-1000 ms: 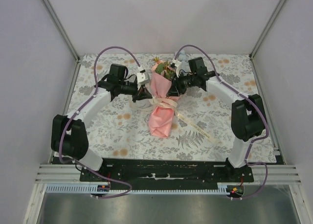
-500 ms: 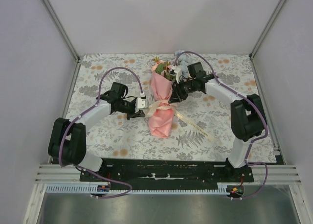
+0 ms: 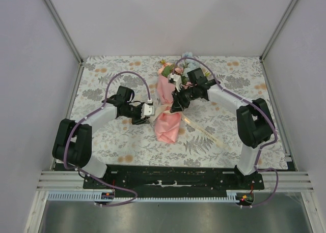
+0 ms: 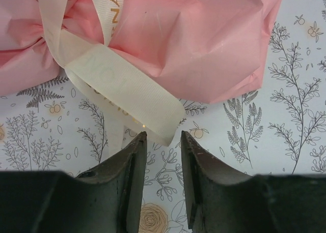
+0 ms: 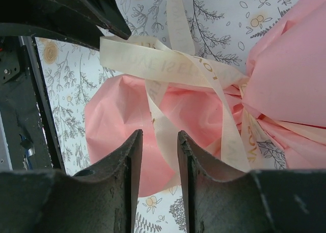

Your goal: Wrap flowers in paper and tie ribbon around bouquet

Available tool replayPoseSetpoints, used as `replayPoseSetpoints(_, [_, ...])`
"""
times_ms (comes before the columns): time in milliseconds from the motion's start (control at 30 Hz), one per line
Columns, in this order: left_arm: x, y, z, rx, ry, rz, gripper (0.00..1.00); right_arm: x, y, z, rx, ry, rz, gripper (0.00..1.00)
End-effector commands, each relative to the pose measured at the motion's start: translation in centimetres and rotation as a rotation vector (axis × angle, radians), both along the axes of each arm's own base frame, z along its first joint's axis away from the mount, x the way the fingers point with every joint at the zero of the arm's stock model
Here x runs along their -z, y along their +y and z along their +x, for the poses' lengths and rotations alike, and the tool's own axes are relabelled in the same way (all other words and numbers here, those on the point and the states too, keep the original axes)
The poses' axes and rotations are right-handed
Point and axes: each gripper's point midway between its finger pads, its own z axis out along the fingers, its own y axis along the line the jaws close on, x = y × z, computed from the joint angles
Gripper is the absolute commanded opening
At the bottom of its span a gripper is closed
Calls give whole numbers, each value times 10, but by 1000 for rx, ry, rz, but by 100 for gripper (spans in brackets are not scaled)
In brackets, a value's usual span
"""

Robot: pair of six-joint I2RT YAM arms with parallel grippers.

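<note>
The bouquet (image 3: pixel 167 103) lies in the middle of the table, its flowers (image 3: pixel 172 69) pointing to the far side. Pink paper (image 3: pixel 167 126) wraps the stems, with the cream ribbon (image 3: pixel 164 110) knotted round the waist. One ribbon tail (image 3: pixel 206 134) trails to the near right. My left gripper (image 3: pixel 151 112) sits at the waist's left side. In the left wrist view it (image 4: pixel 163 134) is open, a ribbon loop (image 4: pixel 127 88) just ahead of the tips and paper (image 4: pixel 204 39) beyond. My right gripper (image 5: pixel 158 134) hangs open over a ribbon loop (image 5: pixel 168 70) and the paper (image 5: pixel 117 121).
A floral printed tablecloth (image 3: pixel 112 136) covers the table. Plain enclosure walls (image 3: pixel 41 65) rise on three sides. Both arm bases stand on the black plate (image 3: pixel 168 177) at the near edge. Purple cables (image 3: pixel 127 75) arch over each arm.
My left arm has pulled back toward the near side, down to the bouquet's waist, and its gripper has opened off the ribbon loop. My right gripper has shifted nearer, over the knot.
</note>
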Motion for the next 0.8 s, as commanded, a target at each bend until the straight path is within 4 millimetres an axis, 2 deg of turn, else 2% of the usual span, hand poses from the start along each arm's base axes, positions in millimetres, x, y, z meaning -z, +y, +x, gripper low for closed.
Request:
replayPoseSetpoints(0, [-10,-1,16,-13,-81,-32,41,5,3,1,-33,-28,10,41])
replayPoseSetpoints(167, [-20,5,21,-58,-69,-65,43,19,0,-1,-46,-16,-29,41])
replayPoseSetpoints(233, [-25,10,23,-70,-78,-73,44,21,-1,-3,-50,-12,-33,38])
replayPoseSetpoints(333, [-39,19,30,-110,-82,-101,45,17,-1,-2,-49,-19,-27,26])
replayPoseSetpoints(400, [-57,20,38,-145,-73,-143,45,11,1,0,-44,-24,-17,14])
replayPoseSetpoints(467, [-78,13,49,-170,-57,-189,44,7,2,1,-41,-33,-10,0])
replayPoseSetpoints(600, [-103,-8,83,-364,143,-280,42,-2,3,3,-24,-50,4,0])
replayPoseSetpoints(767, [-102,-33,102,-506,452,-356,42,-12,3,7,17,-81,25,0])
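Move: The strand my right hand goes for hangs between its open fingertips, about 2 cm below. Another strand hangs some 4 cm ahead of that hand. The tied waist of the paper is roughly 3 cm ahead and 3 cm left, and the paper skirt 7 cm back and 3 cm left. The ribbon loop lies about 2 cm to the right of my left hand, just below it, with the waist some 6 cm ahead and 9 cm right of that hand. I sink my right hand about 2 cm over the paper skirt, then shut its fingers fully on the hanging strand and hold nearly still. My left hand, fingers still partly open, backs off left and forward from the ribbon loop, then sweeps up and forward about 10 cm each way, turning some 20 degrees counter-clockwise as its fingertips lift. ##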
